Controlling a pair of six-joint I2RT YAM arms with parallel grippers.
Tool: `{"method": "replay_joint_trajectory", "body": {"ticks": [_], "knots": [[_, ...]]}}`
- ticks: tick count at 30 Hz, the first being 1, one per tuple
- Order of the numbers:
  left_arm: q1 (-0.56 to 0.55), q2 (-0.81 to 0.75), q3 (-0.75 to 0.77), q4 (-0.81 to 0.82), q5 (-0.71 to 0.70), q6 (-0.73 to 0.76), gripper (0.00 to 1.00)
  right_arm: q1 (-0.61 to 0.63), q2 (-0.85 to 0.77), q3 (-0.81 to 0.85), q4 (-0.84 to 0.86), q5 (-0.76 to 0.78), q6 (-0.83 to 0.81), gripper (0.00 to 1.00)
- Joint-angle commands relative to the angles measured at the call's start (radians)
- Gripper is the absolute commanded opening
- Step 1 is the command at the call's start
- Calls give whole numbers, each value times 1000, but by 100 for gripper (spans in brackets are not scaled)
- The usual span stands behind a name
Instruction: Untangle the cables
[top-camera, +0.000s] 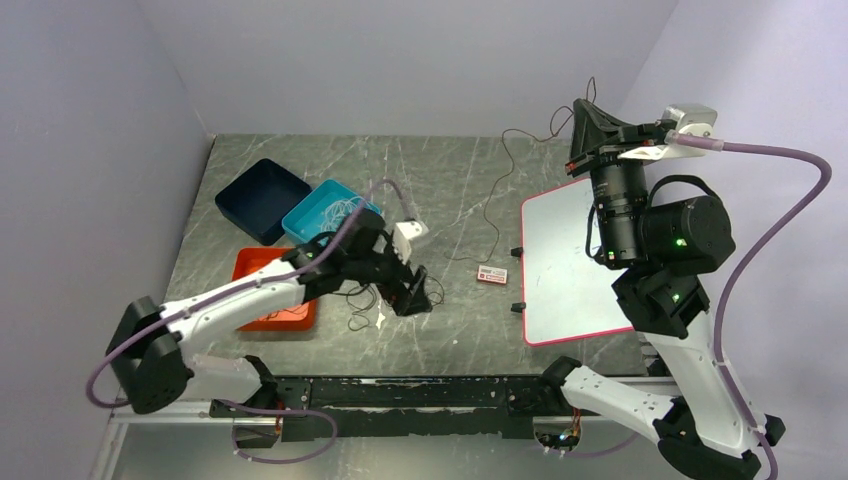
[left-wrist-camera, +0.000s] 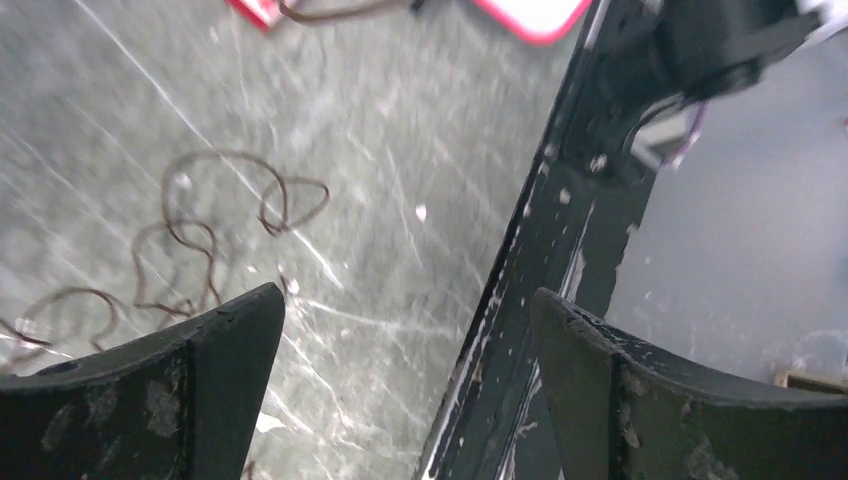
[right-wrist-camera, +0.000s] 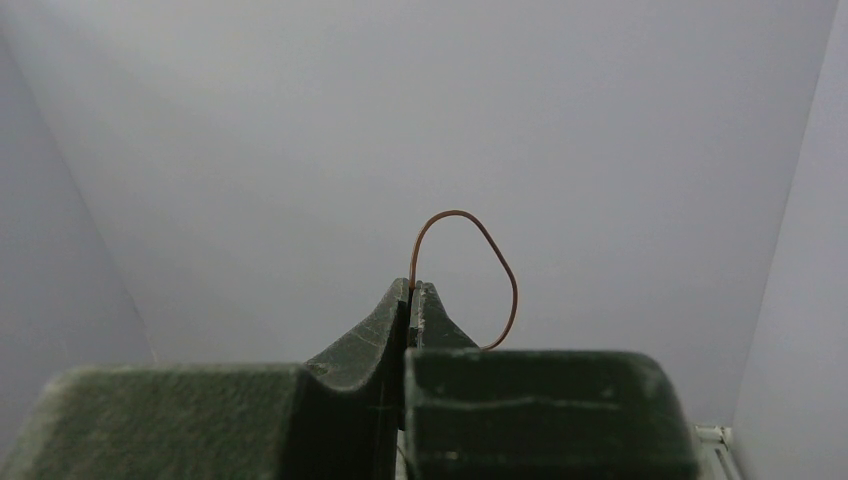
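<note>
The cables lie in separate parts. A loose tangle of thin dark wires (top-camera: 368, 306) lies on the marble table by my left gripper (top-camera: 412, 298). In the left wrist view its brown loops (left-wrist-camera: 200, 232) lie up and left of the open, empty gripper (left-wrist-camera: 410, 310), not between the fingers (left-wrist-camera: 205, 375). My right gripper (top-camera: 587, 100) is raised high at the back right. It is shut on one thin brown wire (right-wrist-camera: 466, 215), which loops above the tips (right-wrist-camera: 410, 286). That wire (top-camera: 490, 205) trails down to the table. Whitish wires (top-camera: 338, 208) lie in the teal bin.
A teal bin (top-camera: 300, 222), a dark blue bin (top-camera: 262, 198) and an orange tray (top-camera: 262, 312) stand at the left. A red-edged white board (top-camera: 565, 265) lies at the right, and a small red-and-white tag (top-camera: 492, 275) beside it. The table's black front rail (left-wrist-camera: 560, 250) runs between the left fingers.
</note>
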Motion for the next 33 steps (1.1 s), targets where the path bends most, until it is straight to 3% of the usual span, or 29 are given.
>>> {"method": "replay_joint_trajectory", "body": {"ticks": [1, 10, 21, 33], "knots": [[98, -95, -40, 168, 157, -59, 97, -5, -18, -7, -22, -1, 17, 0], [150, -218, -45, 109, 25, -21, 97, -5, -8, -2, -54, -43, 35, 0], [154, -315, 7, 470, -29, 43, 99, -5, 42, 51, -144, -224, 132, 0], [156, -217, 149, 588, -35, 171, 96, -5, 81, 57, -148, -532, 212, 0]]}}
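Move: The dark cable's hanging strand, held at its upper end in the right gripper, runs about 14 cm ahead of the empty left gripper and 12 cm to its right, its middle some 20 cm higher. The tangle lies 6 cm ahead, 4 cm left and the small box 11 cm ahead, 13 cm right, both about 15 cm below. From the right gripper the left one is about 17 cm left, 8 cm back and 43 cm down. Bring the open left gripper up off the tangle by about 24 cm, easing forward some 7 cm towards the hanging strand, and swing its fingers up from slanting down to roughly level, pointing right. Keep the right gripper shut on the cable and, after a brief hold, carry it about 9 cm left and slightly down towards the left gripper, turning counter-clockwise. ##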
